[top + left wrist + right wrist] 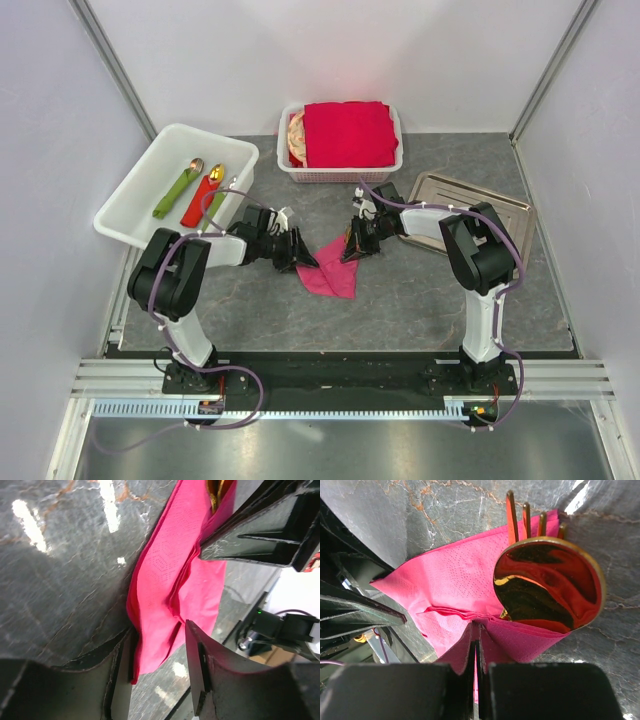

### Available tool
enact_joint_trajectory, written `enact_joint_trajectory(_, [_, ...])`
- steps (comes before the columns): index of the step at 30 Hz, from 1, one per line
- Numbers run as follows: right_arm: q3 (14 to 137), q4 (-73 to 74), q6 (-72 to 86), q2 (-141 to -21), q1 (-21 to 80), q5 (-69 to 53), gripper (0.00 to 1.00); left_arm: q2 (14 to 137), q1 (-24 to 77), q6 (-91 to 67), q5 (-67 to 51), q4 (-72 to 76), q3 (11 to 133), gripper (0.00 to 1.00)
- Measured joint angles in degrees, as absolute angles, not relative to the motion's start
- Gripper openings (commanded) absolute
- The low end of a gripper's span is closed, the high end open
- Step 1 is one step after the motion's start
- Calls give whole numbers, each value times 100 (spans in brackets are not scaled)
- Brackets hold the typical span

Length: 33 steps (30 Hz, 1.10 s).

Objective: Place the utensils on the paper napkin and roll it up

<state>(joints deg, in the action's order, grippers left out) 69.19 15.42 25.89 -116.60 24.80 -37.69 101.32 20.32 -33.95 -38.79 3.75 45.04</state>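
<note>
The magenta-pink paper napkin (332, 270) lies crumpled and partly folded on the grey table between both grippers. Gold utensils rest on it: a spoon bowl (547, 585) and fork tines (525, 517) stick out of its fold, and a gold sliver (216, 495) shows in the left wrist view. My right gripper (476, 642) is shut, pinching a raised fold of the napkin (450, 580). My left gripper (157, 665) is open at the napkin's (165, 580) opposite end, its jaws standing either side of the napkin's tip, which touches the left finger (120, 680).
A white bin (140, 200) at the left holds spoons wrapped in green and red bundles. A white basket (290, 170) at the back holds a thick red napkin stack (347, 133). A metal tray (500, 205) lies at the right, under the right arm.
</note>
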Motion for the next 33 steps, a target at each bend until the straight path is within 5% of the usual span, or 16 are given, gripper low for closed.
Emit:
enact_joint_trajectory(13, [6919,1540,2591,-11662,2480,-3771,0,10390,2021,-3616,-4034,451,4591,36])
enact_joint_trajectory(14, [6917,1540,2591,-11662,2480,-3771,0,10363,2023,-3607,-3988,373,4604,23])
enact_joint_trajectory(18, [6914,1529,2593,-11662,2480,-3774,0,10289,2027,-3487,-3752,38,4613,2])
enact_joint_trajectory(33, [6873,1450,2679,-11662,2480,-3806,0,9959,2217,-4077,-4722,1076,4536,2])
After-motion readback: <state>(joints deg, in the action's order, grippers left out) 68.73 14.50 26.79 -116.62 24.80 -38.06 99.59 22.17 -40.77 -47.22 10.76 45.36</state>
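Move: The napkin's left edge lies right between the open left fingertips, about 1 cm below them. The folded seam that the shut right fingers keep pinched is some 7 cm to the left hand's right and 1 cm farther out; the gold spoon's bowl sits about 7 cm ahead and 8 cm to its right, with the fork tines just left of that bowl. From the right hand the left edge is roughly 7 cm left and 1 cm back. The left fingers pinch the napkin's left edge, shutting fully as the hand settles about a centimetre lower, then draw it up some 5 cm and about 3 cm to the right, towards the right hand, the fingertips tilting roughly 10 degrees upward. The right hand stays put, still shut on the folded seam. ##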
